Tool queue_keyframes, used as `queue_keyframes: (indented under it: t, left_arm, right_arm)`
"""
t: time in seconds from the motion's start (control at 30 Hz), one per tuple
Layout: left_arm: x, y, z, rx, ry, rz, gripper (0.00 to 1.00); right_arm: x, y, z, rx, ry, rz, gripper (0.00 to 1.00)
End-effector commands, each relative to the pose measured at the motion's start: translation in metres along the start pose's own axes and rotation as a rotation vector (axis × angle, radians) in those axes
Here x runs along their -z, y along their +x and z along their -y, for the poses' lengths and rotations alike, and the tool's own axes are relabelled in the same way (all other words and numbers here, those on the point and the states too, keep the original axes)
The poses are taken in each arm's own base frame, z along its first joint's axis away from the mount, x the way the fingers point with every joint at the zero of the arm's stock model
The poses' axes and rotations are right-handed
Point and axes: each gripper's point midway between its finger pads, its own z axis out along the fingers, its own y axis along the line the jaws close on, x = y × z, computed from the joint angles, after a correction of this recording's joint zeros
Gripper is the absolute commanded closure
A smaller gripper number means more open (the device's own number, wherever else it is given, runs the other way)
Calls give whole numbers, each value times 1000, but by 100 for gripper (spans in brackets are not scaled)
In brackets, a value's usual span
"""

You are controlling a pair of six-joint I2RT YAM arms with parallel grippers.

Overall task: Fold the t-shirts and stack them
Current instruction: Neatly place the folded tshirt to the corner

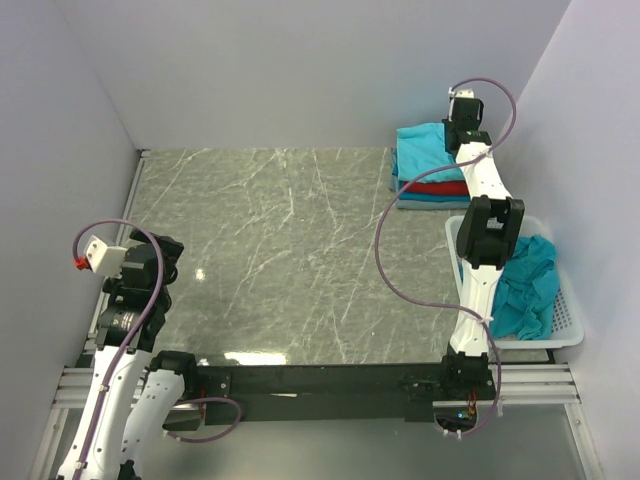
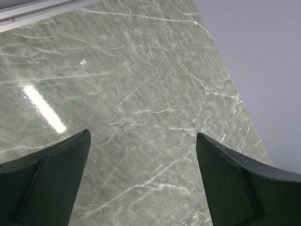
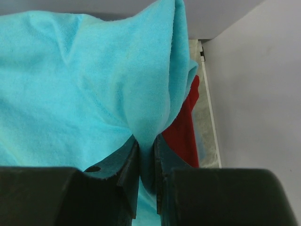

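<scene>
A stack of folded t-shirts (image 1: 432,172) lies at the table's far right: turquoise on top, a red one (image 1: 440,188) and a blue one beneath. My right gripper (image 1: 462,132) reaches over that stack. In the right wrist view it (image 3: 146,143) is shut on a fold of the top turquoise t-shirt (image 3: 84,89), and the red t-shirt (image 3: 184,132) shows beneath. More turquoise t-shirts (image 1: 528,285) lie crumpled in the white basket (image 1: 568,322). At the near left my left gripper (image 2: 143,141) stands open over bare marble, holding nothing.
The grey marble tabletop (image 1: 290,250) is walled on the left, back and right. The white lattice basket sits by the right wall, beside the right arm's elbow (image 1: 490,232). A metal rail (image 1: 300,385) runs along the near edge.
</scene>
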Motion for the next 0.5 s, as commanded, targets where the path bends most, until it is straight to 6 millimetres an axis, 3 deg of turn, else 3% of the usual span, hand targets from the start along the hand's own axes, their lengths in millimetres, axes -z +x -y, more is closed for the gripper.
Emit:
queue_keyframes:
  t: [0.0, 0.3, 0.33, 0.37, 0.4, 0.47]
  left_arm:
    - [1, -8, 1, 13, -9, 27, 1]
    - [1, -9, 1, 16, -12, 33, 1]
    - [1, -9, 0, 18, -17, 31, 1]
    - [1, -9, -1, 18, -19, 32, 1]
    - [1, -9, -1, 17, -22, 32, 0]
    - [1, -9, -1, 15, -22, 32, 1]
  right_arm:
    - [-3, -16, 5, -28, 4, 50, 99]
    - [-11, -9, 15, -44, 14, 35, 96]
    - [-13, -7, 15, -50, 17, 33, 88]
    - [-13, -5, 15, -51, 19, 29, 66]
    - [-15, -4, 16, -56, 25, 28, 54]
    - [-15, -3, 18, -65, 38, 27, 36]
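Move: The right hand still pinches the right-hand part of the folded turquoise t-shirt over the stack in the far right corner; the stack's middle lies about 8 cm to its left, 7 cm back and 7 cm below. The red t-shirt is just under the turquoise one, about 7 cm left, 7 cm back and 8 cm down. The laundry basket stands about 42 cm back and 10 cm right. From the left hand the stack is about 33 cm ahead and 77 cm right. Down onto the right side of the stack, the right hand lowers the pinched part of the turquoise t-shirt by about 2.5 cm, drifting some 1.5 cm right towards the side wall with the wrist almost unturned. Only near the end do the fingers spring open, to a bit over half their range, and let the cloth go. ##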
